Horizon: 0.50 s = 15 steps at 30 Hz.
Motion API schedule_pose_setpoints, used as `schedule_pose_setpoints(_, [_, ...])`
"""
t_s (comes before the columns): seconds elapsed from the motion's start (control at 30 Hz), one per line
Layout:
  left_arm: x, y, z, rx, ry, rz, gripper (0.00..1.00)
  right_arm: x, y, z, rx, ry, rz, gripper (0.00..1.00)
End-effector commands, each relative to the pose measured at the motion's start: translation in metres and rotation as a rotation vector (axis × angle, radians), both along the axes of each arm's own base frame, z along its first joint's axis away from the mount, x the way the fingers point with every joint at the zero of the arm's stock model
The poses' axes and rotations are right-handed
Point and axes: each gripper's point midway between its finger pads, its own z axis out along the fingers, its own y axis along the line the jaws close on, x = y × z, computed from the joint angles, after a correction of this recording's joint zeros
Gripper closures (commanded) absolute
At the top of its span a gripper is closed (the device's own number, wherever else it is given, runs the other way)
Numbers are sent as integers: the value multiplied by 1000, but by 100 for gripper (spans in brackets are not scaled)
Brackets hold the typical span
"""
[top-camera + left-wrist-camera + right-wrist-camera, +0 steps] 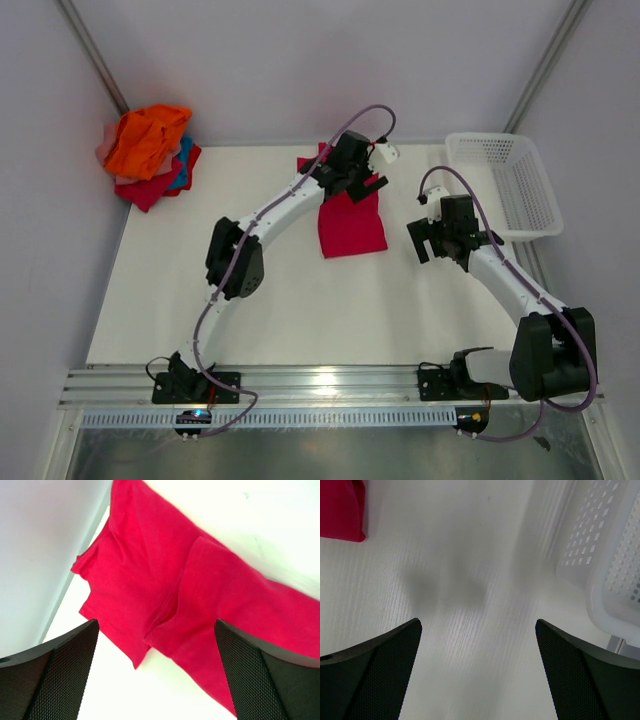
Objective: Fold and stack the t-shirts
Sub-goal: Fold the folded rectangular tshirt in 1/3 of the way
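Note:
A crimson t-shirt (352, 228) lies folded into a long strip at the back middle of the table. My left gripper (368, 187) hovers over its far end, open, with nothing between its fingers. The left wrist view shows the crimson t-shirt (165, 580) below the left gripper (156, 625), with one folded layer overlapping another. My right gripper (425, 243) stands open to the right of the shirt, apart from it. In the right wrist view, the right gripper (477, 625) is over bare table and a corner of the shirt (340, 510) shows at top left. Other t-shirts (150, 150), orange, red, blue and pale pink, are heaped at the back left corner.
A white plastic mesh basket (505, 185) stands at the back right, close to the right arm; its wall (605, 555) fills the right side of the right wrist view. Walls enclose the table (300, 310) on three sides.

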Motion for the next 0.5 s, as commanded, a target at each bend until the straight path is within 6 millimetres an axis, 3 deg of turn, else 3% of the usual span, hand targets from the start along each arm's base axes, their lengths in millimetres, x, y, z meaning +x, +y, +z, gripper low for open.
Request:
schedule_pose_setpoints(0.0, [-40, -3, 69, -176, 59, -13, 1, 12, 5, 18, 16, -60, 2, 1])
schedule_pose_setpoints(0.13, [-101, 23, 40, -150, 227, -66, 1, 13, 1, 23, 7, -82, -17, 1])
schedule_pose_setpoints(0.2, [-121, 29, 32, -163, 278, -89, 1, 18, -4, 29, 0, -118, -56, 1])
schedule_pose_setpoints(0.23, [-137, 37, 10, -142, 336, -89, 1, 20, -12, 34, -28, -143, -96, 1])
schedule_pose_setpoints(0.3, [-152, 45, 10, -145, 341, -103, 1, 20, -21, 38, -51, -169, -140, 1])
schedule_pose_setpoints(0.33, [-165, 50, -7, -113, 374, -105, 1, 21, -26, 40, -70, -181, -163, 1])
schedule_pose_setpoints(0.47, [-185, 55, -32, -58, 385, -103, 1, 21, -25, 38, -71, -172, -163, 1])
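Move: The t-shirt's near-left corner lies about 13 cm back of the left hand, 8 cm to its left and some 12 cm below. The near-right corner is roughly 11 cm back of this hand and 6 cm to its right; the left flap, about 15 cm ahead and 14 cm left, also lies on the table. From the right hand the near-left corner is about 24 cm left, 1 cm back and 6 cm below. Open left hand arcs back some 17 cm and left, tipping down towards the near-left corner; right eases right. ##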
